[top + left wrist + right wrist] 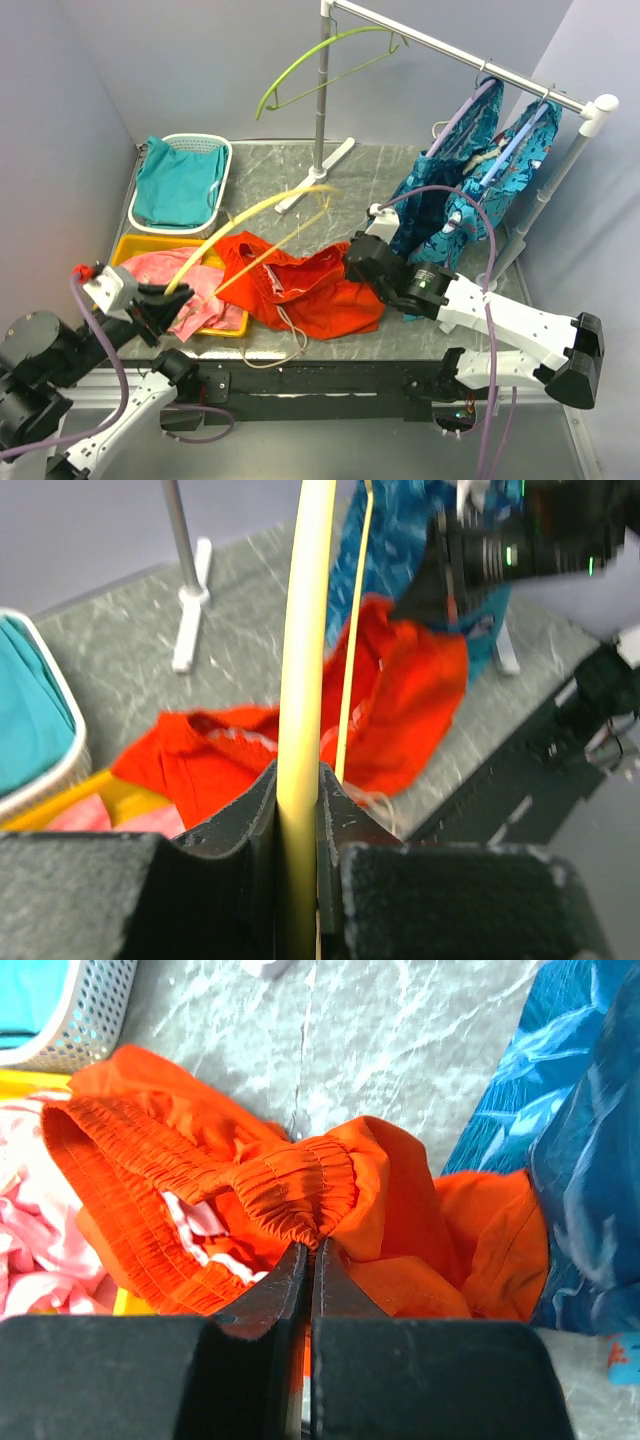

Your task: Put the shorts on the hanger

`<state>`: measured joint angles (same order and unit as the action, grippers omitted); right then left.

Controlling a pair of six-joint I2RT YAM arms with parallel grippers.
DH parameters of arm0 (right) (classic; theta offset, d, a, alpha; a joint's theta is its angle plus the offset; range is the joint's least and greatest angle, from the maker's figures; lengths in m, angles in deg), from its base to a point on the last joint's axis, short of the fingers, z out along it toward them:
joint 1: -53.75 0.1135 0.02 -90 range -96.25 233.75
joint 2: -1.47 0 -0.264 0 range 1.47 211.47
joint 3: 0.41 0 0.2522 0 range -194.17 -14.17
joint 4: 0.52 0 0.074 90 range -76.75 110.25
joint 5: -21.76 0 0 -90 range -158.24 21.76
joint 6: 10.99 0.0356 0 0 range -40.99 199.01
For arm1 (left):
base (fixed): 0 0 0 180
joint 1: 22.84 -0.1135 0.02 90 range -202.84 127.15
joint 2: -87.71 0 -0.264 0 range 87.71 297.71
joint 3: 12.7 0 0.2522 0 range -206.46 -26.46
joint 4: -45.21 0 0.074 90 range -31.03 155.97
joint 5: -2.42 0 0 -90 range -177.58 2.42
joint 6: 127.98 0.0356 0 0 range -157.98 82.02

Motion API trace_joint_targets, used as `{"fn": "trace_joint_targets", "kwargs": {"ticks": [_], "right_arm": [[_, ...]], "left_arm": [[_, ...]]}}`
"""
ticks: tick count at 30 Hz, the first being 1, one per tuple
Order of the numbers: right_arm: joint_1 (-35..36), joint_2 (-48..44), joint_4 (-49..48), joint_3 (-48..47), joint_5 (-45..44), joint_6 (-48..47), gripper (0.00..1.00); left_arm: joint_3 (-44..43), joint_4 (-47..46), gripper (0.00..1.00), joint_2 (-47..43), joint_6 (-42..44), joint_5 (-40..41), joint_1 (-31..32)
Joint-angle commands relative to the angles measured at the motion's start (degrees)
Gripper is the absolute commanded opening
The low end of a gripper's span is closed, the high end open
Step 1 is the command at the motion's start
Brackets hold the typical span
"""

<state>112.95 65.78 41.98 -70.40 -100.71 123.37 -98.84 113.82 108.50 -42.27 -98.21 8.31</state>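
Observation:
The red-orange shorts [320, 295] lie bunched on the table's front middle, their pale drawstring trailing toward the near edge. My right gripper [350, 262] is shut on the gathered waistband [300, 1185], seen close in the right wrist view at the jaws [308, 1250]. The yellow hanger [255, 213] slants up from the left, over the shorts. My left gripper [165, 298] is shut on its thick arm [305, 680], and its jaws [297, 780] press the bar from both sides. The hanger's thin lower bar [350, 680] runs alongside, above the shorts [400, 710].
A white basket [226, 170] holds teal cloth at the back left. A yellow tray [135, 246] with pink cloth [190, 285] sits in front of it. The garment rack [321, 100] carries a lime-green hanger [320, 55] and teal patterned garments [470, 180] at the right.

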Motion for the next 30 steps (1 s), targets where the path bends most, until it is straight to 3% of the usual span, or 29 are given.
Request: {"fn": "trace_joint_targets", "kwargs": {"ticks": [1, 10, 14, 21, 30], "right_arm": [[-1.98, -0.86, 0.62, -3.98, 0.12, -3.40, 0.00], [-4.18, -4.20, 0.45, -6.78, 3.02, -4.98, 0.00], [-4.18, -2.09, 3.08, -13.36, 3.20, -5.77, 0.00], [-4.09, -3.14, 3.52, -16.89, 3.99, -5.95, 0.00], [-3.48, 1.25, 5.55, -25.15, 5.13, -9.37, 0.00]], "left_arm": [[0.40, 3.42, 0.01, -4.00, -0.45, -1.85, 0.74], [-2.42, 5.97, 0.01, -4.27, 0.60, 0.53, 4.44], [-2.59, 5.97, 0.01, -4.89, 0.60, 2.27, 4.79], [-2.59, 5.97, 0.01, -5.07, 0.96, 4.56, 6.28], [-2.42, 5.88, 0.01, -4.36, 1.13, 3.34, 7.60]]}}
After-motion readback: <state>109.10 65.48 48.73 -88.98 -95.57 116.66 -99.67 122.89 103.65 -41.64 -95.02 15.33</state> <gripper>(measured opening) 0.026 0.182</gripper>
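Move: The left hand holds the yellow hanger; the red shorts' waistband, gripped at its far edge by the right hand, lies about 15 cm ahead, 28 cm right and 18 cm below it. From the right hand, the hanger's free tip is some 7 cm ahead, 5 cm left and 16 cm above, while the hanging blue shorts are about 16 cm right and 8 cm ahead, roughly level. Right hand lifts the pinched waistband about 11 cm towards the hanger tip as left draws back and down. ##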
